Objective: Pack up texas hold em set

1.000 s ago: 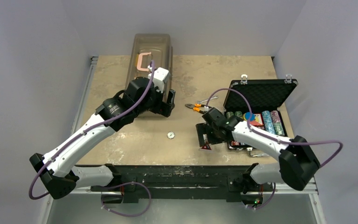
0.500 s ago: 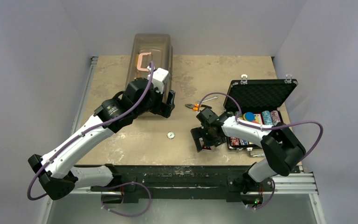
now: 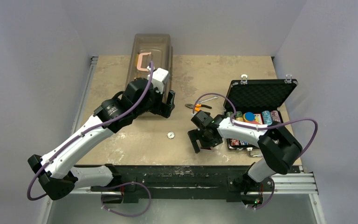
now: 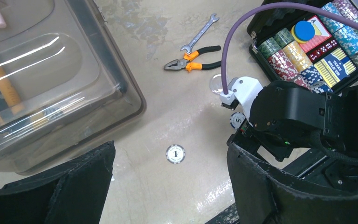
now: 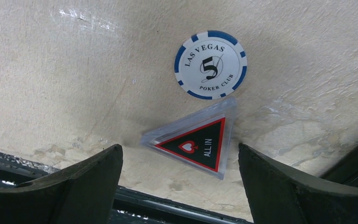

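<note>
The black case (image 3: 279,84) stands open at the right, with rows of poker chips (image 3: 254,119) and a blue round button (image 3: 249,116) inside. My right gripper (image 3: 199,141) hovers open just left of it. In the right wrist view the red-edged "ALL IN" triangle token (image 5: 193,144) lies flat between the spread fingers of the right gripper (image 5: 179,149), untouched. A blue-and-white "5" chip (image 5: 210,64) lies just beyond it. A lone "1" chip (image 3: 171,135) lies mid-table. My left gripper (image 4: 170,147) is open and empty, high above that chip (image 4: 175,154).
A large translucent brown box (image 3: 151,51) with a pink handle sits at the back left, next to the left wrist. Orange-handled pliers (image 3: 196,107) and a wrench (image 3: 209,99) lie between the box and the case. The table's front edge runs just below the token.
My right gripper has swung left and toward the front edge, ending over the triangle token. The left arm has not moved.
</note>
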Controlling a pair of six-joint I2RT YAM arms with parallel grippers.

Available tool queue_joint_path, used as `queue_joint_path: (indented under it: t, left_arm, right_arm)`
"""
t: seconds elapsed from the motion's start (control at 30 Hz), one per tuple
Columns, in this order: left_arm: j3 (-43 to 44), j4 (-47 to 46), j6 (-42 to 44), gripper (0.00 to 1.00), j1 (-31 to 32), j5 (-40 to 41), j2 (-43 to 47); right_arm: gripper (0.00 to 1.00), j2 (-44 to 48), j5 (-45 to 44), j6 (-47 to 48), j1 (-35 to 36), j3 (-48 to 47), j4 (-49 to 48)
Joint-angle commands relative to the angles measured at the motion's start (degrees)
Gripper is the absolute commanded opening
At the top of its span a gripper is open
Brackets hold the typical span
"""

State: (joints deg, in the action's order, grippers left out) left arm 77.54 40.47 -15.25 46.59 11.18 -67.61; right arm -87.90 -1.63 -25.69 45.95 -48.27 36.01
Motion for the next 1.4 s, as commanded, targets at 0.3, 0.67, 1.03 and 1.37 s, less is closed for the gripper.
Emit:
queue_joint_path:
  t: [0.3,0.67,1.03,1.37]
  left_arm:
    - [1.34,-0.52,1.32,0.86,0.31,0.69,1.34]
    - [1.32,-0.47,1.28,0.87,0.26,0.77,1.32]
    - [1.48,-0.27,1.18,0.86,0.26,0.60,1.40]
    - [1.65,-0.12,0.76,0.86,0.34,-0.17,1.92]
  right_arm:
    - [0.77,-1.61,-6.04,-3.08,1.77,-2.90,0.62]
    - [0.67,-1.48,-6.03,-3.85,2.08,-2.45,-0.45]
    - [0.41,3.00,-11.78,-6.91,2.03,-3.65,0.49]
    - [0.21,17.99,-25.13,-13.91,-1.76,-5.67,6.41]
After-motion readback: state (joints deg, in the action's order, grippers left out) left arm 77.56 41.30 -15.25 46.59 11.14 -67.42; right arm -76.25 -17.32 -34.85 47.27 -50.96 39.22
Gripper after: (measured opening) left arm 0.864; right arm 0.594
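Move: The clear "ALL IN" triangle lies flat between the open right fingertips, about 1 cm ahead of the hand point and 1 cm below. The blue-edged 5 chip sits some 5 cm farther out than the triangle and about 1 cm left; the 1 chip is roughly 17 cm left and 6 cm ahead of the hand, the open case 26 cm right and 10 cm ahead. From the left hand the triangle is about 20 cm right, 8 cm back and 29 cm below. The triangle is pinched edge to edge by the right fingers, which ease forward about a centimetre low over the table while closing from wide open to just over half. Then, gripping it, the hand lifts slowly at first and then quickly, ending some 6.5 cm higher and 3 cm farther forward, out over the 5 chip, the wrist tipping its fingers forward and turning a little clockwise, roughly 20 degrees in all. ##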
